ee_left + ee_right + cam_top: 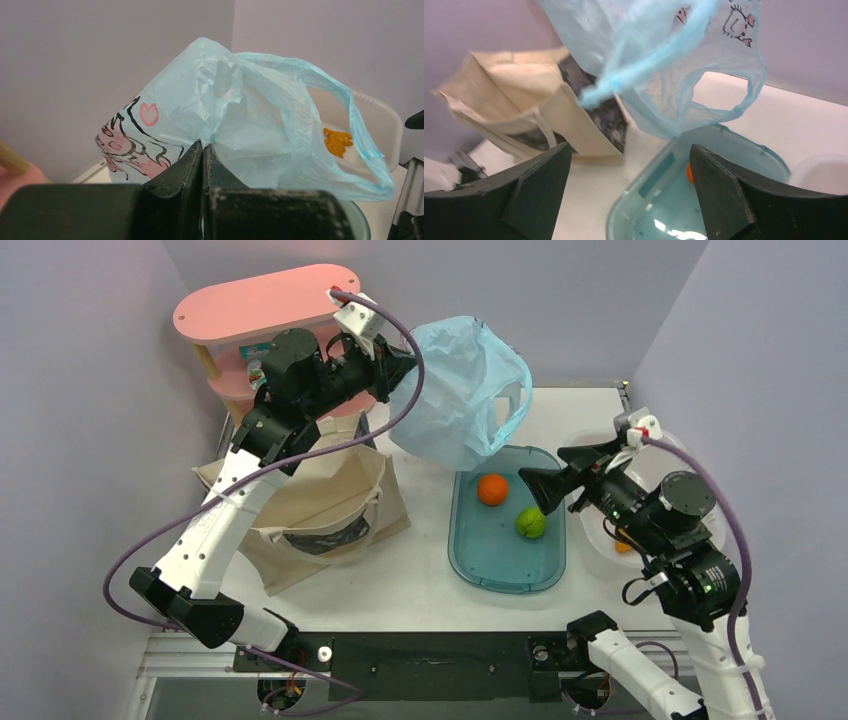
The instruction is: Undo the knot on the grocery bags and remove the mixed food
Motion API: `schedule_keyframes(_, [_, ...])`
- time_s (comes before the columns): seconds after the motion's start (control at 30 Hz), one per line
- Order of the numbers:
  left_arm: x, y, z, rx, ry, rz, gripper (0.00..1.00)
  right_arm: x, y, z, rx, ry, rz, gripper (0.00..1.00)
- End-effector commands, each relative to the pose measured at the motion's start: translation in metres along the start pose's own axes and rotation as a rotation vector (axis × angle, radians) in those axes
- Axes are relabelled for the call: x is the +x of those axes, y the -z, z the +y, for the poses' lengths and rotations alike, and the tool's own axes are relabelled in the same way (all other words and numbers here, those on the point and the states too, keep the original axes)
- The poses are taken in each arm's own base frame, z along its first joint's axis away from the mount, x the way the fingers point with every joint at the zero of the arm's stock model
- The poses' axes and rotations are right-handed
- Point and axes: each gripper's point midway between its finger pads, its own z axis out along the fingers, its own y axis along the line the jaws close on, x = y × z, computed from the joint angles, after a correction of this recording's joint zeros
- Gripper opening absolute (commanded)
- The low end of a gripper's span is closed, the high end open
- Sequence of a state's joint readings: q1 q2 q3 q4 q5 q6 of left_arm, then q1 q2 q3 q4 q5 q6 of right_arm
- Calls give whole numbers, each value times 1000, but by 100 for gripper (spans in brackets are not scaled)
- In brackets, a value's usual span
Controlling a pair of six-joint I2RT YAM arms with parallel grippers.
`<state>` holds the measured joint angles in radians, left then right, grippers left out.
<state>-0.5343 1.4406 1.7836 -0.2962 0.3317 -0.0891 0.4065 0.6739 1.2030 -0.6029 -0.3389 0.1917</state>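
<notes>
The light blue grocery bag (455, 390) hangs in the air over the back of the table, its handles dangling as loose loops. My left gripper (405, 368) is shut on a pinch of its thin plastic (250, 115), with the fingertips pressed together (202, 145). An orange fruit (491, 489) and a green fruit (530, 522) lie in the teal tub (455, 540). My right gripper (530, 485) hovers over the tub just below the bag (659, 60), open and holding nothing (629, 150). One of its fingers half covers the orange fruit (690, 173).
A beige canvas tote (320, 500) lies open on the left of the table. A pink shelf (265, 300) stands at the back left. A white container (600, 540) with an orange scrap (622, 546) sits beside the right arm.
</notes>
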Motion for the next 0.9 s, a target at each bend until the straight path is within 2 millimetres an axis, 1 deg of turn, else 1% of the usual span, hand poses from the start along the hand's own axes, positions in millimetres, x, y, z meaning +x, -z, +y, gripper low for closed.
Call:
schedule_keyframes(0.0, [-32,4,1,-60,-182,-124,0,-60,-18,25,-119,-282,-138,83])
schedule_keyframes(0.07, [-32,3,2,-70,-189,-129,0,-64,-30,26,-135,-333,-139,82])
schedule_keyframes(0.13, [-33,4,2,-75,-191,-138,0,-58,-44,17,-101,-371,-123,82])
schedule_keyframes(0.17, [-35,4,2,-75,-190,-145,0,-53,-54,8,-66,-387,-112,82])
schedule_keyframes(0.27, [-38,6,0,-74,-188,-153,0,-37,-73,-12,15,-417,-89,82])
schedule_keyframes(0.33, [-41,9,-2,-71,-185,-158,0,-21,-90,-24,59,-417,-39,82])
schedule_keyframes(0.4, [-44,13,-4,-65,-184,-164,0,-9,-102,-29,70,-421,2,82])
schedule_keyframes(0.43, [-44,15,-6,-61,-180,-164,0,-5,-106,-28,59,-423,16,79])
schedule_keyframes(0.47, [-44,16,-6,-61,-174,-161,0,-2,-112,-24,22,-424,32,64])
schedule_keyframes(0.5, [-46,18,-6,-63,-170,-165,0,0,-115,-22,3,-414,37,39])
schedule_keyframes(0.53, [-48,20,-4,-72,-163,-164,0,3,-116,-19,-25,-408,55,27])
schedule_keyframes(0.57, [-50,22,-1,-86,-160,-167,0,8,-116,-20,-35,-376,66,10])
schedule_keyframes(0.6, [-55,26,6,-105,-150,-174,0,9,-112,-22,-47,-352,67,4])
schedule_keyframes(0.63, [-59,29,9,-114,-148,-182,0,21,-109,-30,-36,-310,93,0])
schedule_keyframes(0.67, [-65,35,18,-136,-125,-196,0,23,-103,-43,-10,-284,90,0])
schedule_keyframes(0.7, [-69,38,20,-136,-116,-202,0,38,-98,-56,15,-228,128,0])
schedule_keyframes(0.73, [-74,43,28,-156,-94,-212,0,43,-92,-73,50,-209,141,0])
schedule_keyframes(0.77, [-78,47,27,-142,-87,-219,0,54,-87,-84,68,-153,183,0])
schedule_keyframes(0.8, [-80,51,31,-147,-65,-224,0,59,-83,-98,86,-145,205,0])
schedule_keyframes(0.83, [-82,53,28,-127,-60,-225,0,61,-78,-108,99,-98,227,0])
schedule_keyframes(0.87, [-82,55,23,-107,-49,-224,0,64,-79,-112,93,-83,246,0])
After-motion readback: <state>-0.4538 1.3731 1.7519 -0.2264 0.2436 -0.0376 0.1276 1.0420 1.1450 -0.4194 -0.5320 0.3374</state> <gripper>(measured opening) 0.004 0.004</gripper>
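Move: From the right hand, open and empty, the loose handle end of the blue grocery bag hangs about 12 cm ahead, 5 cm to the left and a couple of centimetres lower. Far below, some 36 cm down in the teal tray, the orange lies roughly 20 cm ahead and 4 cm left, the green fruit 13 cm ahead and 5 cm right. The left hand already pinches the bag's other end; the loose end lies about 17 cm to its right, 4 cm back and 11 cm lower. Forward some 10 cm, first rising a little, then sinking, the right hand reaches for the bag's loose end, tipping its fingers down about 20 degrees, and shuts them on the plastic. Still sinking, it draws back rightwards about 6 cm while the left hand, keeping its pinch after holding nearly still, pulls left and slightly up, away from it. ##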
